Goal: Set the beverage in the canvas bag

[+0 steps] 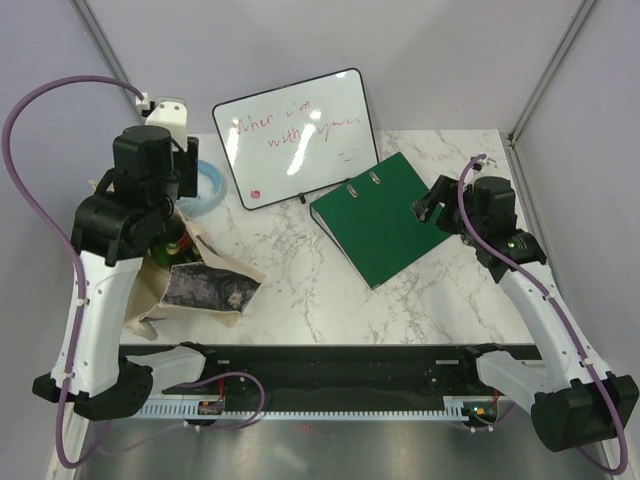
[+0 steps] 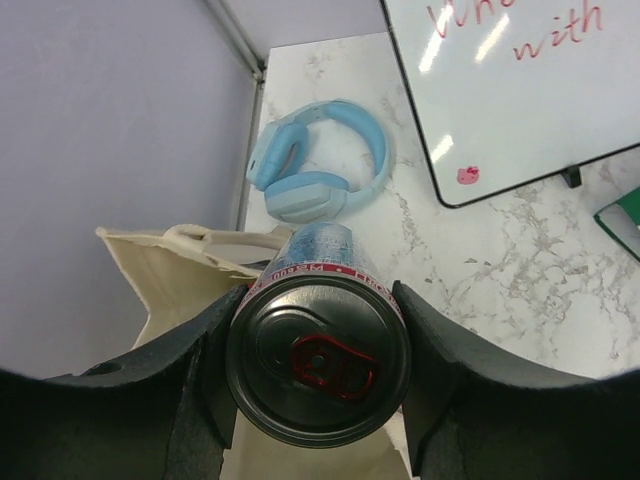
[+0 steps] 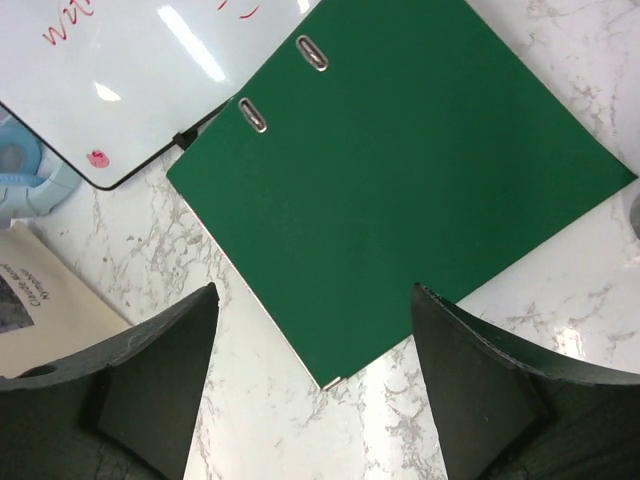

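The beverage [image 2: 318,360] is a can with a black lid and a red pull tab. My left gripper [image 2: 318,300] is shut on it, one finger on each side, and it hangs tilted over the open mouth of the canvas bag [image 2: 170,280]. From above, the beige canvas bag [image 1: 160,300] lies at the table's left with its dark mottled print [image 1: 210,290] facing up. The left wrist [image 1: 150,170] hides the can there. My right gripper [image 3: 315,300] is open and holds nothing, hovering above the right side of a green binder [image 3: 400,170].
Light blue headphones [image 2: 320,165] lie just behind the bag near the left wall. A whiteboard [image 1: 295,135] with red writing leans at the back. The green binder [image 1: 385,215] lies right of centre, under the right gripper [image 1: 428,210].
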### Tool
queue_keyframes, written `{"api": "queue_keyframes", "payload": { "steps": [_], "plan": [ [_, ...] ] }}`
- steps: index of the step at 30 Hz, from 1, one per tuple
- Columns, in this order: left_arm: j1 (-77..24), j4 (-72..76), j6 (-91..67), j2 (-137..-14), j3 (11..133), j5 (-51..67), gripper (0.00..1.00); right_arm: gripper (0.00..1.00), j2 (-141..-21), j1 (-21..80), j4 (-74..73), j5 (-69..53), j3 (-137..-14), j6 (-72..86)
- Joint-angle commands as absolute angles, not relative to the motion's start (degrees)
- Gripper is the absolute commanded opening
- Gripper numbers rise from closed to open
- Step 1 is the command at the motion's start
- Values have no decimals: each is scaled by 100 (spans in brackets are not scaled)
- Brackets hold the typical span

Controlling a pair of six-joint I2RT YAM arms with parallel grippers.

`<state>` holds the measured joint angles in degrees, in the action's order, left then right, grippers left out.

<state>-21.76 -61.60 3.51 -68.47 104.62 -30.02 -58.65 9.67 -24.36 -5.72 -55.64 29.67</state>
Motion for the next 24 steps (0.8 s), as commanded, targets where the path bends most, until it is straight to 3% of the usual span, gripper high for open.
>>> {"api": "queue_keyframes", "payload": {
  "steps": [1, 14, 17, 24],
  "plan": [
    [-1793, -5871, 413, -6539, 10880, -3181, 2, 85, -5810, 1195, -2232, -466, -5607, 2918],
    [-670, -5424, 299, -6478, 10705, -3718, 2, 85, -5739, 1274, -2171, -465, -5476, 2918],
    [-370, -5274, 176, -6469, 10627, -3455, 2, 85, -5704, 1275, -2171, -501, -5458, 2892],
    [614, -4474, -588, -6144, 9125, -2453, 2, 85, -5528, 1275, -2180, -413, -5335, 2839]
  ]
}}
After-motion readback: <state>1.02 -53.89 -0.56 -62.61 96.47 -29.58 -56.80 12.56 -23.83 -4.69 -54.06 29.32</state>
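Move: The left hand already holds the can high above the table. The canvas bag it is taking it to lies roughly 11 cm to its left and 2 cm farther out, its middle about 28 cm below. The blue headphones lie some 18 cm ahead, 6 cm to the left and 40 cm down; the whiteboard stands about 25 cm ahead, 18 cm to the right and some 32 cm lower. From the idle right hand, the bag is roughly 60 cm to the left, nearly level fore and aft, and 12 cm down. Keeping its grip on the can, the left hand swings about 11 cm to the left to bring it over the canvas bag's opening, drawing back a couple of centimetres and turning some 25 degrees counter-clockwise. It first rises slightly over the bag, then begins to sink at the very end, finishing near its starting height with the fingers tipped a little more level and still closed on the can. ##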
